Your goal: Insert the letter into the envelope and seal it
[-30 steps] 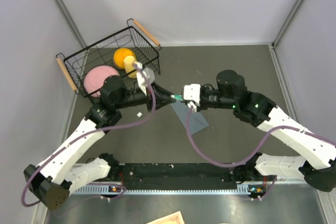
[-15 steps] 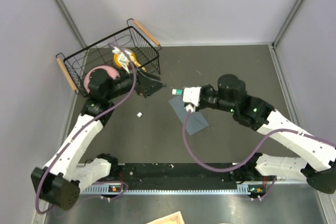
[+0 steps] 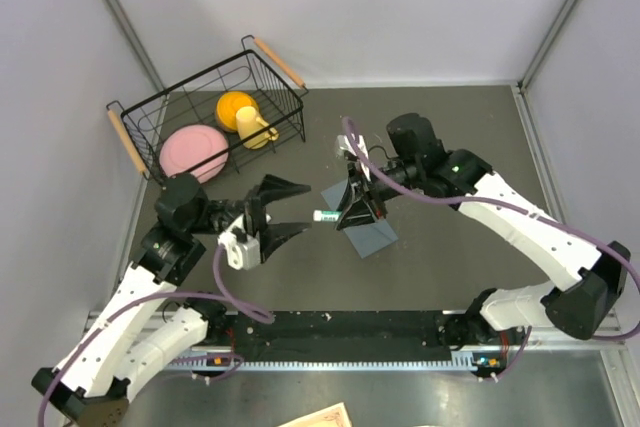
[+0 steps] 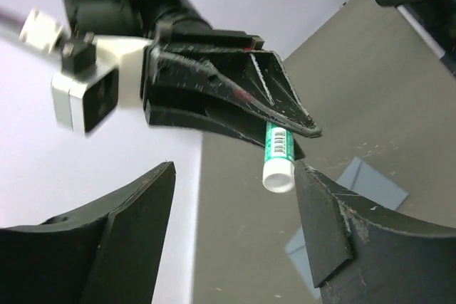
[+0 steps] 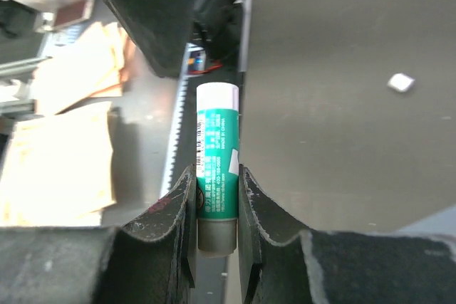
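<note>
The blue-grey envelope (image 3: 372, 234) lies flat on the dark table, partly under my right gripper (image 3: 348, 211). That gripper is shut on a green-and-white glue stick (image 3: 327, 215), held level with its white end pointing left. The right wrist view shows the glue stick (image 5: 216, 140) clamped between both fingers. My left gripper (image 3: 306, 207) stands open just left of the stick's white end, its jaws wide apart. In the left wrist view the glue stick (image 4: 278, 154) hangs near the right finger, with the envelope (image 4: 372, 186) below. The letter is not in view on the table.
A black wire basket (image 3: 206, 115) at the back left holds a pink plate (image 3: 190, 149) and a yellow cup (image 3: 243, 113). A small white bit (image 5: 401, 82) lies on the table. Cream sheets (image 3: 322, 416) lie beyond the table's near rail. Grey walls enclose the table.
My left gripper opened, drew back a little to the left, then returned to face the glue stick. The right gripper turned downward and drew back over the envelope, still gripping the stick.
</note>
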Motion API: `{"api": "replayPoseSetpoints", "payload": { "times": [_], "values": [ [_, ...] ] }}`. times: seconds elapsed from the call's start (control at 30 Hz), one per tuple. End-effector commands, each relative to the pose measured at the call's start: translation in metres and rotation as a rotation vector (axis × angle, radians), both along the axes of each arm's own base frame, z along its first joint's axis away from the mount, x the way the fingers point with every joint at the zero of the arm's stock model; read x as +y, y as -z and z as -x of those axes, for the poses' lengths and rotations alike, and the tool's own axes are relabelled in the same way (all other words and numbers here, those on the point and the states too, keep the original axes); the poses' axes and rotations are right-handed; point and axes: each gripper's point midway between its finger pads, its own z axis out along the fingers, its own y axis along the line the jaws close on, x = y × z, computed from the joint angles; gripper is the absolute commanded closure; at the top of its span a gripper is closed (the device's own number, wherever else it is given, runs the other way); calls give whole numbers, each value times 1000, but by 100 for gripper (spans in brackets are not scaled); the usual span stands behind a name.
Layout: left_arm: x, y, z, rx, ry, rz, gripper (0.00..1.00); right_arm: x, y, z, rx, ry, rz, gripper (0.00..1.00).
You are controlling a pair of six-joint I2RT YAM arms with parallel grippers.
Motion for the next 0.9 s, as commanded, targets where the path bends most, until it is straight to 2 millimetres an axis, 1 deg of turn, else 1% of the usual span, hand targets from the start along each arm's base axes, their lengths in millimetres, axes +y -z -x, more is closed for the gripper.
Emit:
{"api": "replayPoseSetpoints", "payload": {
  "times": [0.0, 0.03, 0.07, 0.17, 0.33, 0.37, 0.4, 0.47, 0.5, 0.67, 0.77, 0.87],
  "values": [
    [-14, 11, -1, -314, 71, -61, 30, 0, -26, 31, 218, -129, -51, 100],
    [-16, 13, 2, -309, 89, -70, 32, 1, -26, 33, 233, -142, -51, 100],
    [-17, 14, 5, -311, 109, -75, 38, 2, -26, 33, 238, -144, -50, 100],
    [-18, 21, 10, -325, 145, -95, 42, 3, -24, 31, 248, -148, -48, 100],
    [-18, 24, 13, -326, 165, -107, 45, 4, -24, 32, 258, -159, -48, 100],
    [-18, 25, 13, -324, 165, -108, 47, 4, -23, 33, 260, -164, -47, 100],
    [-19, 25, 13, -323, 166, -110, 53, 4, -23, 32, 258, -166, -50, 100],
    [-20, 23, 14, -327, 171, -106, 58, 5, -22, 31, 261, -161, -46, 100],
    [-20, 21, 15, -331, 175, -103, 59, 5, -21, 30, 266, -157, -41, 100],
    [-21, 19, 22, -341, 199, -92, 58, 7, -19, 30, 283, -160, -35, 100],
    [-22, 18, 24, -339, 207, -91, 59, 7, -19, 29, 287, -159, -34, 100],
    [-22, 19, 24, -335, 205, -92, 70, 7, -19, 29, 282, -164, -36, 100]
  ]
}}
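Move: The white end of the glue stick, which the right hand already holds, lies about 4 cm below the open left hand, 3 cm to its right and 1 cm farther out. From the right hand this end is some 5 cm left, 1 cm back and 2 cm lower. On the table, roughly 34 cm below the left hand and 13 cm farther out, lie the envelope, 14 cm to its right, and a small white block, 9 cm to its left. The left hand sinks about 4 cm and moves 2 cm right towards the white end of the glue stick, then eases slightly back as its fingers close from wide to roughly half that gap around this end, the wrist rolling some 15 degrees about the line of its fingers. The right hand keeps its pinch on the other end, draws the stick back about 3 cm towards the base and rolls it nearly 20 degrees the opposite way, then holds it there for the left fingers. ##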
